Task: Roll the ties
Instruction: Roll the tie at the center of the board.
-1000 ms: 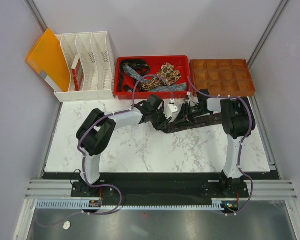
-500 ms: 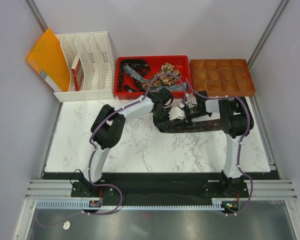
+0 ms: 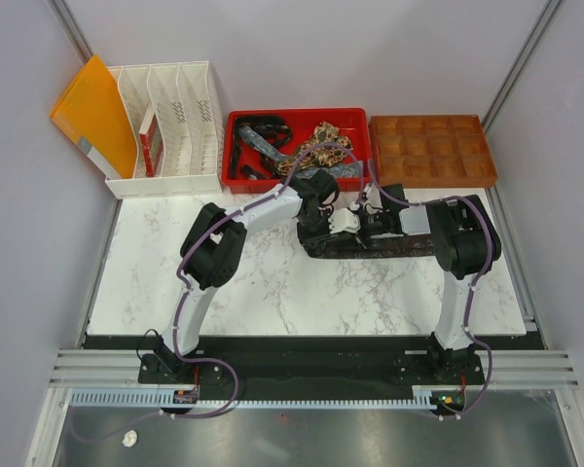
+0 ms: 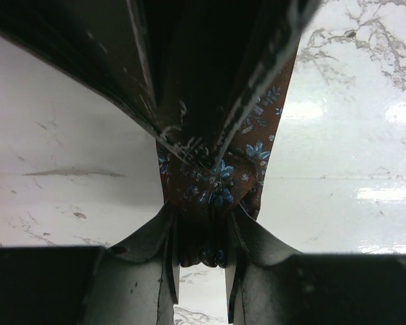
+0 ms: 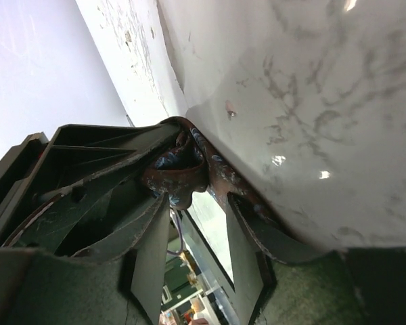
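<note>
A dark brown tie (image 3: 401, 245) with small blue flowers lies across the marble table (image 3: 224, 292). Both grippers meet at its left end. My left gripper (image 3: 323, 218) is shut on a bunched fold of this tie (image 4: 213, 186), seen up close in the left wrist view (image 4: 201, 218). My right gripper (image 3: 356, 222) faces it from the right. Its fingers (image 5: 152, 254) stand apart with daylight between them, and the tie's fold (image 5: 179, 177) sits just at the tips of the right gripper (image 5: 195, 203). More ties (image 3: 316, 148) lie heaped in the red tray (image 3: 297, 114).
Behind the table stand a brown compartment tray (image 3: 430, 148), a white file rack (image 3: 170, 126) and an orange folder (image 3: 92, 112). Purple cables (image 3: 273, 195) run along both arms. Grey walls close in both sides.
The left elbow has swung right, and the left gripper is still beside the right gripper. The tie, earlier lifted at a slant, now lies lower. The right jaws have widened.
</note>
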`<state>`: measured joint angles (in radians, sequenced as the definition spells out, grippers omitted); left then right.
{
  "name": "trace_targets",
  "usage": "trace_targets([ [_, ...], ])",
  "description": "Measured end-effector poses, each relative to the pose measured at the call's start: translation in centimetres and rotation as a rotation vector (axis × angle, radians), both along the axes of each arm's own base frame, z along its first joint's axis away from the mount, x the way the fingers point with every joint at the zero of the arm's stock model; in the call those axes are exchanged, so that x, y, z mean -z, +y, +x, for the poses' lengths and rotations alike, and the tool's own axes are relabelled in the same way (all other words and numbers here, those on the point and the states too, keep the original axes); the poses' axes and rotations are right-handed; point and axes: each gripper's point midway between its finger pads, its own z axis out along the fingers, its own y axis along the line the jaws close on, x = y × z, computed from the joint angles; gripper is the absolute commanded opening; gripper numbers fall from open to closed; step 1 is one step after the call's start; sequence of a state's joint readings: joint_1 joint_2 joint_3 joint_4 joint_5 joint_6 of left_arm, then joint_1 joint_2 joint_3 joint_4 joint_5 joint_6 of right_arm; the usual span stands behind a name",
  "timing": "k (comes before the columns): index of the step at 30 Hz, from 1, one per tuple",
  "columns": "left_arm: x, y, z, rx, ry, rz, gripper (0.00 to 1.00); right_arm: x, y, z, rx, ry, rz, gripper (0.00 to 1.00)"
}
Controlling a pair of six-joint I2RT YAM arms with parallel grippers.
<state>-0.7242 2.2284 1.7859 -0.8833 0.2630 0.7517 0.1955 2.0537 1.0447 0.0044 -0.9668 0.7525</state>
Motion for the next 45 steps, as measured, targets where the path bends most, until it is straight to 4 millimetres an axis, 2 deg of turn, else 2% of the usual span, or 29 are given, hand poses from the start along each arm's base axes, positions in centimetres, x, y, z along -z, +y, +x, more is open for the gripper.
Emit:
trace_targets([
  [3, 0.0, 0.1, 0.0, -0.004, 0.0, 0.003, 0.17, 0.0, 0.8, -0.2, -0.002, 0.0, 0.003, 0.45],
  [6, 0.0, 0.2, 0.0, -0.01, -0.001, 0.01, 0.2, 0.1, 1.4, 0.0, -0.002, -0.016, -0.005, 0.38],
  [17, 0.1, 0.4, 0.0, -0.051, 0.003, 0.021, 0.21, 0.0, 2.0, 0.3, 0.004, -0.034, 0.003, 0.43],
  [20, 0.1, 0.4, 0.0, -0.062, 0.006, 0.021, 0.21, -0.1, 2.2, 0.4, 0.011, -0.033, 0.017, 0.41],
  [21, 0.1, 0.4, 0.0, -0.064, 0.007, 0.021, 0.21, -0.2, 2.3, 0.4, 0.014, -0.031, 0.023, 0.39],
  [24, 0.1, 0.4, 0.0, -0.067, 0.008, 0.021, 0.21, -0.3, 2.4, 0.3, 0.017, -0.03, 0.036, 0.23],
  [25, 0.1, 0.4, 0.0, -0.069, 0.008, 0.02, 0.21, -0.4, 2.4, 0.4, 0.017, -0.029, 0.042, 0.1],
  [27, 0.1, 0.4, 0.0, -0.071, 0.008, 0.021, 0.22, -0.6, 2.5, 0.4, 0.011, -0.036, 0.049, 0.0],
  [30, 0.1, 0.4, 0.0, -0.075, 0.009, 0.021, 0.26, -0.6, 2.5, 0.2, -0.006, -0.045, 0.049, 0.0],
  [36, 0.2, 0.2, -0.1, -0.112, 0.003, -0.003, 0.4, -0.4, 2.1, 0.4, -0.066, -0.088, 0.021, 0.0],
  [40, 0.1, -0.3, -0.6, -0.143, -0.006, -0.074, 0.49, 0.0, 1.7, 0.0, -0.12, -0.093, 0.013, 0.0],
  [42, 0.0, -0.5, -1.0, -0.163, -0.005, -0.115, 0.59, 0.4, 1.3, -0.3, -0.142, -0.088, 0.008, 0.0],
  [45, -0.1, -0.8, -1.7, -0.203, 0.006, -0.183, 0.62, 1.0, 0.7, -0.7, -0.163, -0.079, -0.003, 0.0],
])
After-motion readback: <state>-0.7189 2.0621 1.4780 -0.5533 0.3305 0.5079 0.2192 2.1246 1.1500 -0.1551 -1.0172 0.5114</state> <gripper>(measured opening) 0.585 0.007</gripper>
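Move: At the left fingers, still gripped by its edges, sits the small tie roll, about 1 cm to that hand's right. From the right hand, which comes in from the roll's open side, the roll lies some 3 cm to the left and about 1 cm lower. The unrolled tie runs off with its visible middle roughly 11 cm to the right hand's right, 2 cm lower. The brown organizer is about 20 cm ahead and 19 cm right of the right hand; the red tray is 20 cm ahead and 4 cm left of the left hand. Reaching left about 2.5 cm to the roll with half-open fingers, the right hand shuts them fully at its right-hand side, then eases back right and down by about 1.5 cm, turning slightly counter-clockwise. The left hand keeps its grip on the roll almost still until the right has shut, then opens, draws back about 1.5 cm and turns some 10 degrees counter-clockwise. ##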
